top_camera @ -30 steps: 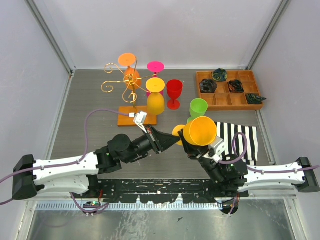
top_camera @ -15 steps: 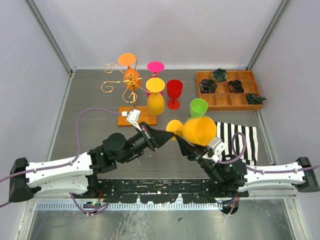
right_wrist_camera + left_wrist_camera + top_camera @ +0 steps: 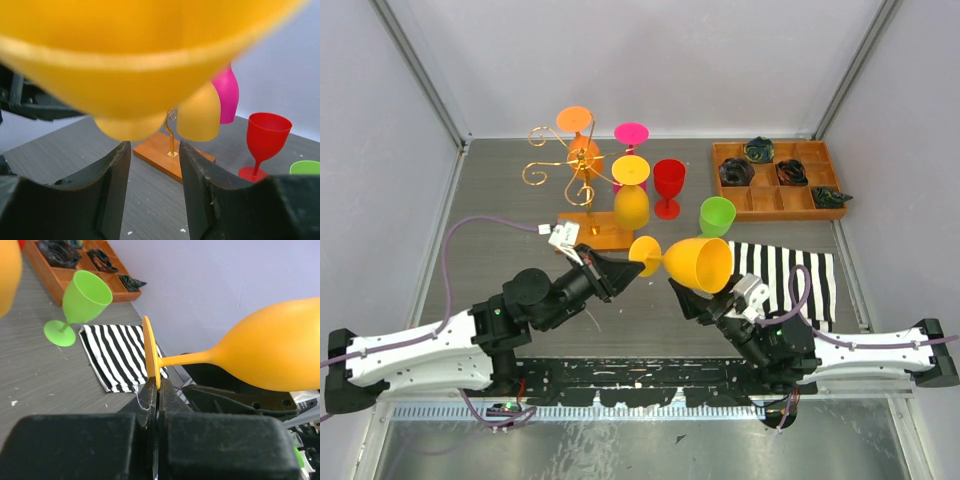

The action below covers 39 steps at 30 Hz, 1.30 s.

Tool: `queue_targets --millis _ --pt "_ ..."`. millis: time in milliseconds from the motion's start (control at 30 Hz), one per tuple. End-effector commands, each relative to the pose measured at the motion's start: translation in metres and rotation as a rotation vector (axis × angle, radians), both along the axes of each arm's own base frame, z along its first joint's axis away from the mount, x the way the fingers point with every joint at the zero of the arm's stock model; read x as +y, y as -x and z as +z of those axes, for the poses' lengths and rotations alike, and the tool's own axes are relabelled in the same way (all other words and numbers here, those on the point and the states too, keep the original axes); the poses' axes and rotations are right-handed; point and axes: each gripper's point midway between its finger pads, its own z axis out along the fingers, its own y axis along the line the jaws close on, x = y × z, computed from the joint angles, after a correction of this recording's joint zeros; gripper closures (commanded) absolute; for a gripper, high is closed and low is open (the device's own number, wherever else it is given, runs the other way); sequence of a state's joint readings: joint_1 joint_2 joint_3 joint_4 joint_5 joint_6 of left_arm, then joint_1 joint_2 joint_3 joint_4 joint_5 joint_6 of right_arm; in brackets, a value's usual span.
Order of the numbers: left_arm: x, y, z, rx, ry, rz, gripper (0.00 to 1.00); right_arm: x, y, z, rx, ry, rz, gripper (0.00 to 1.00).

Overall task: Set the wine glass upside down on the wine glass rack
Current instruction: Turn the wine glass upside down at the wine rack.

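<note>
An orange-yellow wine glass (image 3: 698,263) lies sideways in the air, its bowl to the right and its foot to the left. My left gripper (image 3: 631,261) is shut on the edge of the foot; in the left wrist view the foot disc (image 3: 150,354) stands pinched between the fingertips of the left gripper (image 3: 156,388). My right gripper (image 3: 686,296) is open just below the bowl, apart from it; the bowl (image 3: 140,55) fills the top of the right wrist view above the spread fingers (image 3: 117,170). The wine glass rack (image 3: 576,166) stands behind on its wooden base (image 3: 579,240).
Orange (image 3: 582,152), yellow (image 3: 631,203) and pink (image 3: 631,134) glasses hang upside down on the rack. A red glass (image 3: 669,186) and a green glass (image 3: 716,216) stand upright nearby. A striped cloth (image 3: 798,277) lies at right; a compartmented wooden tray (image 3: 775,181) sits at back right.
The right gripper opened and let go of the bowl. The left arm drew back to the left with the glass held by its foot, and the glass turned onto its side.
</note>
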<state>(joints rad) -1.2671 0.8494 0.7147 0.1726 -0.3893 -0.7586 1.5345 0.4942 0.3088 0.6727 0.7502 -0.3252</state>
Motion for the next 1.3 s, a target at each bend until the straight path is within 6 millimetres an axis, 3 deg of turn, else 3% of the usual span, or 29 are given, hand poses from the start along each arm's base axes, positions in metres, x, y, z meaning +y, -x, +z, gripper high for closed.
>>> queue_targets --millis 0,233,467,667,767,867,1167,1267 --pt "0.026 -0.008 0.018 -0.047 0.000 0.088 1.00 0.001 0.002 -0.019 0.061 0.022 0.020 0.48" --pt "0.064 -0.011 0.020 -0.095 -0.100 0.157 1.00 0.000 0.004 -0.050 0.199 0.074 0.037 0.37" --pt "0.111 -0.017 0.006 -0.175 -0.395 0.233 1.00 -0.021 0.002 -0.087 0.472 0.086 -0.055 0.28" --pt "0.143 -0.020 -0.005 -0.195 -0.570 0.283 1.00 -0.037 0.009 -0.120 0.710 0.071 -0.129 0.27" --pt "0.148 -0.023 -0.012 -0.205 -0.643 0.296 1.00 -0.035 0.014 -0.128 0.773 0.087 -0.133 0.19" --pt "0.150 -0.026 -0.016 -0.218 -0.701 0.301 1.00 -0.027 0.021 -0.133 0.805 0.153 -0.116 0.01" --pt "0.163 -0.031 -0.020 -0.278 -0.836 0.319 1.00 -0.017 0.037 -0.151 0.942 0.351 -0.197 0.00" --pt "0.168 -0.031 -0.019 -0.297 -0.860 0.323 1.00 -0.027 0.033 -0.161 0.972 0.390 -0.326 0.00"
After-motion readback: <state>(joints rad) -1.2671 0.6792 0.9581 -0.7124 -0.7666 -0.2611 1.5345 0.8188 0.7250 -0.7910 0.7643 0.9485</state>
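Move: My left hand keeps the yellow wine glass pinched by its foot. The wine glass rack's crown of hooks is about 25 cm ahead of that hand and 10 cm left, roughly level with it. The yellow glass already hanging there is some 22 cm ahead and 2 cm left, the hung pink glass about 9 cm beyond that one. From my right hand the crown is some 28 cm ahead and 18 cm left; the held bowl is about 6 cm above it. I carry the held glass with my left hand some 15 cm left, across in front of the rack and nearer to it, sinking in the second half, while that wrist rolls about 50 degrees so the mouth swings from slightly up to right and downward. My empty right hand drops about 15 cm from beneath the bowl, then eases back, fingers tipping downward and opening wide. ##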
